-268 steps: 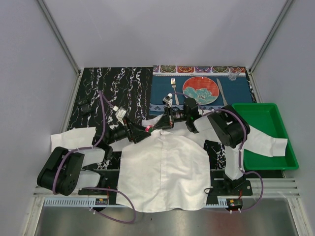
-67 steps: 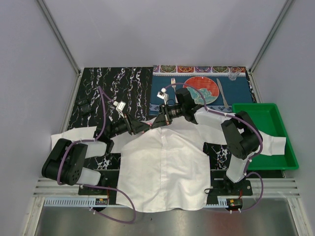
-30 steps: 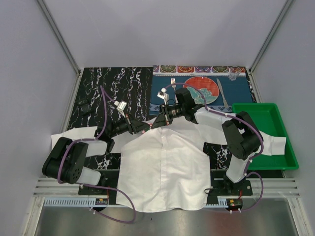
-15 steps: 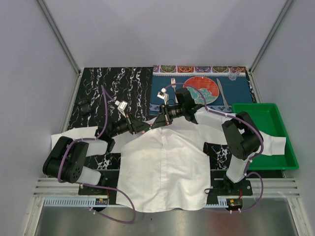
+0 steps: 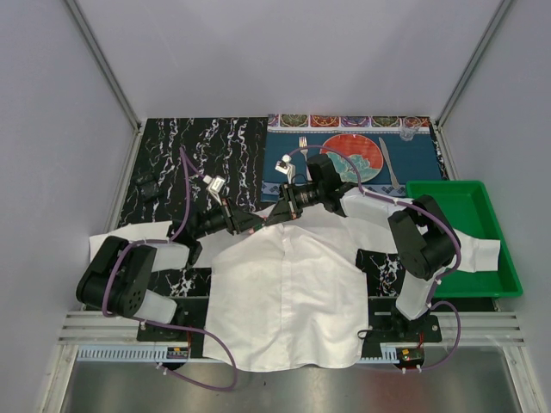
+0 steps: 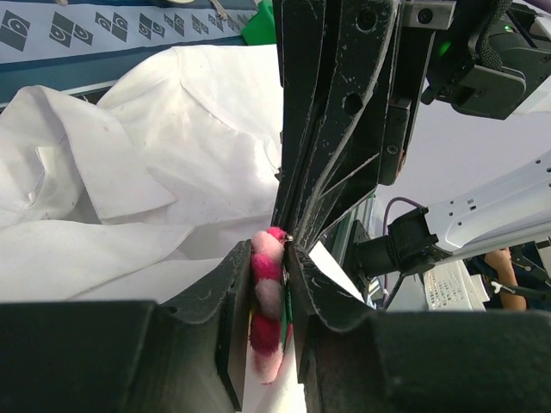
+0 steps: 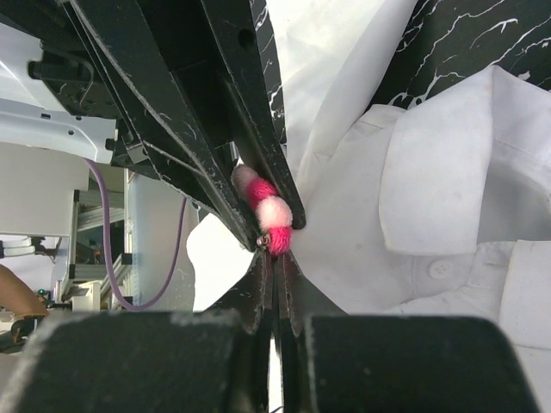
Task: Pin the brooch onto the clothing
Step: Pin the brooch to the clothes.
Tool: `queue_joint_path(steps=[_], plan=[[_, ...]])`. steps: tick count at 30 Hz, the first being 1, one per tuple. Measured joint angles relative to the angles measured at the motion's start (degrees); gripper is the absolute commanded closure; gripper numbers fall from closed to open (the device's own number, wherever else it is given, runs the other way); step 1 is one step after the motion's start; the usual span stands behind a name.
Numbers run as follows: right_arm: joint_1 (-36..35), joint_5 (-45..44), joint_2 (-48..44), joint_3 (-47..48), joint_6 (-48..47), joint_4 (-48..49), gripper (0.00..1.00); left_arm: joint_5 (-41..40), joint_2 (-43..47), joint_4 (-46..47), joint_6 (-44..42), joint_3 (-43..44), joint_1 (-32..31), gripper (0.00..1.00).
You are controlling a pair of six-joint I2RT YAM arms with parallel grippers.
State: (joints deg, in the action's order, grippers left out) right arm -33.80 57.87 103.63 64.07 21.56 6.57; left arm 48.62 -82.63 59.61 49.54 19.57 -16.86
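Note:
The brooch (image 6: 267,292), a fuzzy pink-and-red flower, stands edge-on between my left gripper's fingers (image 6: 231,284), and that gripper (image 6: 271,251) is shut on it. My right gripper (image 7: 274,255) is shut, its tips meeting the left gripper's tips at the small metal clasp on the brooch (image 7: 269,219). Both grippers meet over the collar of the clothing (image 5: 284,284), a white shirt spread flat on the table. The collar and a button show beside the jaws in the right wrist view (image 7: 430,172). From above the brooch is mostly hidden between the fingers.
A red-and-teal plate (image 5: 351,157), a fork (image 5: 304,157) and a knife (image 5: 387,161) lie on a blue placemat behind the grippers. A green tray (image 5: 482,206) at right holds the shirt's sleeve. A black marbled mat (image 5: 207,146) covers the far left.
Over the last second my left wrist crept slightly away from me, with the brooch still in its fingers. The right arm stayed put; long before, its elbow stood further left.

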Motion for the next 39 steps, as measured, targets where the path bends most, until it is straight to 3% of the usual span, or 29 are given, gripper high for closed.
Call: queue_joint_path(steps=[13,23,33,39], plan=[[-0.1,0.1,-0.1,0.0,-0.3,-0.2,1.0,0.8,-1.1,0.4,0.1,0.7,-1.0,0.64],[-0.9,0.3,-0.5,0.0,-0.3,0.7,1.0,1.8,-2.0,4.0,4.2,0.7,-1.7,0.49],[-1.1,1.3,-1.1,0.0,-0.9,0.9,1.0,4.0,-2.0,6.5,7.2,0.7,5.2,0.49],[-1.1,1.4,-1.1,0.0,-1.2,0.8,1.0,6.3,-1.4,6.3,6.1,0.4,5.9,0.52]])
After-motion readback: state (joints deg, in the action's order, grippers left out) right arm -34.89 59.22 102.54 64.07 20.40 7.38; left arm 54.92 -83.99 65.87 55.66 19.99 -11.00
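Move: The brooch is already between the left fingertips, its middle about at that hand point, and its end is at the closed right fingertips, so its middle lies about 2 cm to the right hand's left and 1 cm back. From the left hand, the clothing's collar lies roughly 7 cm ahead, 1 cm to the right and 4 cm lower; the fork lies some 18 cm ahead and 11 cm to the right, 8 cm lower. Rightward and slightly back first, the left hand creeps about 1 cm with the brooch between its fingers as these open, letting go; it then lifts some 1.5 cm and draws off about 3 cm to the left and slightly forward, away from the right hand, fingers half open. The right fingers stay shut on the brooch's end, rising about 1 cm and easing back as much. ##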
